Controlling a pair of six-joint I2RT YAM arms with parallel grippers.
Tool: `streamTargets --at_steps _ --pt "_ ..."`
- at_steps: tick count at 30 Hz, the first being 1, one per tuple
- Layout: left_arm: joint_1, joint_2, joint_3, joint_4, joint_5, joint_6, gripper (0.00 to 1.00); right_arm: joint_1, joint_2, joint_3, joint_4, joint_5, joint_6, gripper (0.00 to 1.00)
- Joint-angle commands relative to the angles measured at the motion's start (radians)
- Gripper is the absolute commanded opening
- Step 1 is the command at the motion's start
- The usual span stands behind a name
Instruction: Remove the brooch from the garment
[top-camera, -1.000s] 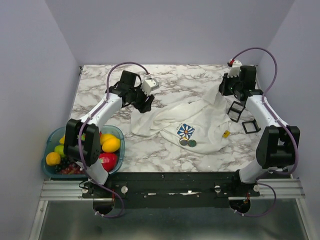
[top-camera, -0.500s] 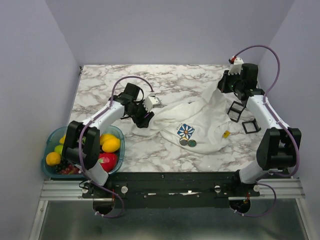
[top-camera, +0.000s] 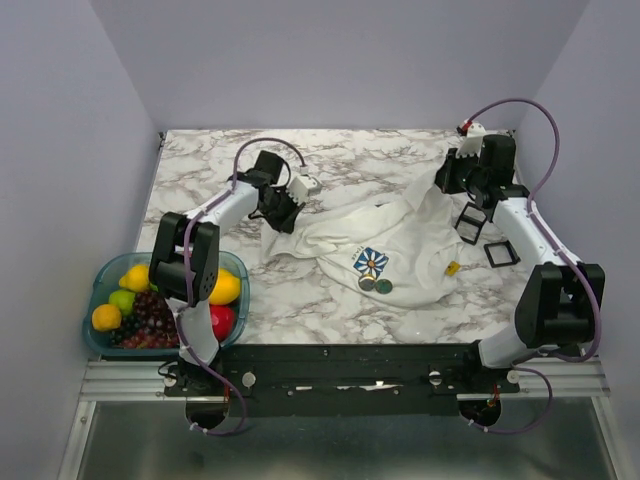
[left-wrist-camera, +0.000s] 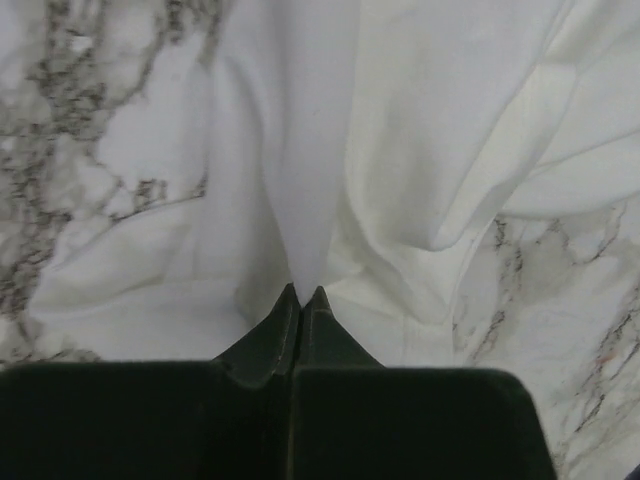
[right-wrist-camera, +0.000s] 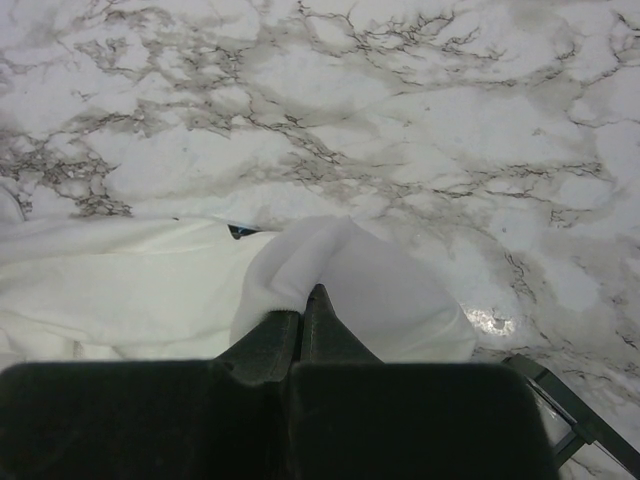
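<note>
The white garment (top-camera: 410, 245) lies crumpled at the table's centre right, and it fills much of the left wrist view (left-wrist-camera: 420, 120). On its chest is a dark blue diamond logo (top-camera: 372, 262) with a yellow centre. Just below it sits the small round brooch (top-camera: 367, 284), too small to show detail, with a second round badge (top-camera: 385, 287) beside it. My left gripper (top-camera: 283, 214) (left-wrist-camera: 303, 293) is shut on the garment's left edge, well left of the brooch. My right gripper (top-camera: 446, 186) (right-wrist-camera: 310, 298) is shut on a raised fold (right-wrist-camera: 360, 280) at the garment's far right corner.
A blue bowl (top-camera: 100, 275) of fruit stands at the near left, beside the left arm's base. Two black square frames (top-camera: 472, 222) (top-camera: 502, 253) lie right of the garment, one showing in the right wrist view (right-wrist-camera: 575, 415). A small yellow bit (top-camera: 452, 268) rests on the cloth.
My left gripper came down from above the table onto the garment's left edge and shut on the cloth. The right gripper kept its hold and shifted slightly.
</note>
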Motion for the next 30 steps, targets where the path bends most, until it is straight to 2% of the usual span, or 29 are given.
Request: streamTargets --at_steps 1,2,3,4,6,9,14,20,23,30 --pt "0.091 -0.012 0.121 -0.049 -0.020 0.082 0.00 -0.004 -0.031 -0.021 0.019 0.003 0.009 0.01" --pt "0.104 -0.009 0.149 -0.049 -0.049 0.082 0.00 -0.005 -0.028 -0.024 0.020 0.001 0.012 0.01" --pt "0.110 0.002 0.164 -0.050 -0.070 0.081 0.06 -0.004 -0.025 -0.024 0.020 0.000 0.013 0.01" --pt "0.113 0.007 0.179 -0.073 -0.086 0.079 0.20 -0.004 -0.027 -0.024 0.020 -0.003 0.015 0.01" --pt "0.113 0.005 0.204 -0.089 -0.089 0.050 0.40 -0.004 -0.024 -0.020 0.020 -0.005 0.018 0.01" --pt "0.112 -0.068 0.149 -0.043 -0.035 -0.021 0.47 -0.004 -0.024 -0.017 0.019 -0.002 0.016 0.01" --pt "0.087 -0.177 0.054 0.040 0.058 -0.107 0.50 -0.004 -0.022 -0.023 0.014 -0.003 0.019 0.01" --pt "0.065 -0.075 0.106 -0.004 -0.081 -0.209 0.53 -0.004 -0.014 -0.017 0.008 -0.016 0.032 0.01" --pt "0.070 -0.009 0.169 -0.069 -0.086 -0.232 0.53 -0.004 -0.016 -0.017 0.007 -0.012 0.027 0.01" --pt "0.070 0.027 0.163 -0.055 -0.100 -0.254 0.53 -0.004 -0.028 -0.032 0.008 -0.009 0.021 0.01"
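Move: My left hand has the garment's left end pinched low over the table; the bare marble it is drawn towards starts about 7 cm farther out and 5 cm to its left, some 4 cm lower. The blue patch lies about 20 cm right and 8 cm back of this hand, the green disc 23 cm right and 13 cm back. That marble spot is roughly 40 cm left of my right hand, 2 cm back and 17 cm below. I swing the garment's left end forward, left and up with my left hand, about 10 cm in all, opening my fingers halfway as the swing tops out so that they let go of the cloth. Then I draw back some 4 cm while still rising a little, and sink about 4 cm towards the cloth again, turned about 15 degrees counter-clockwise. My right hand stays put, keeping its pinch on the garment's far right part. ##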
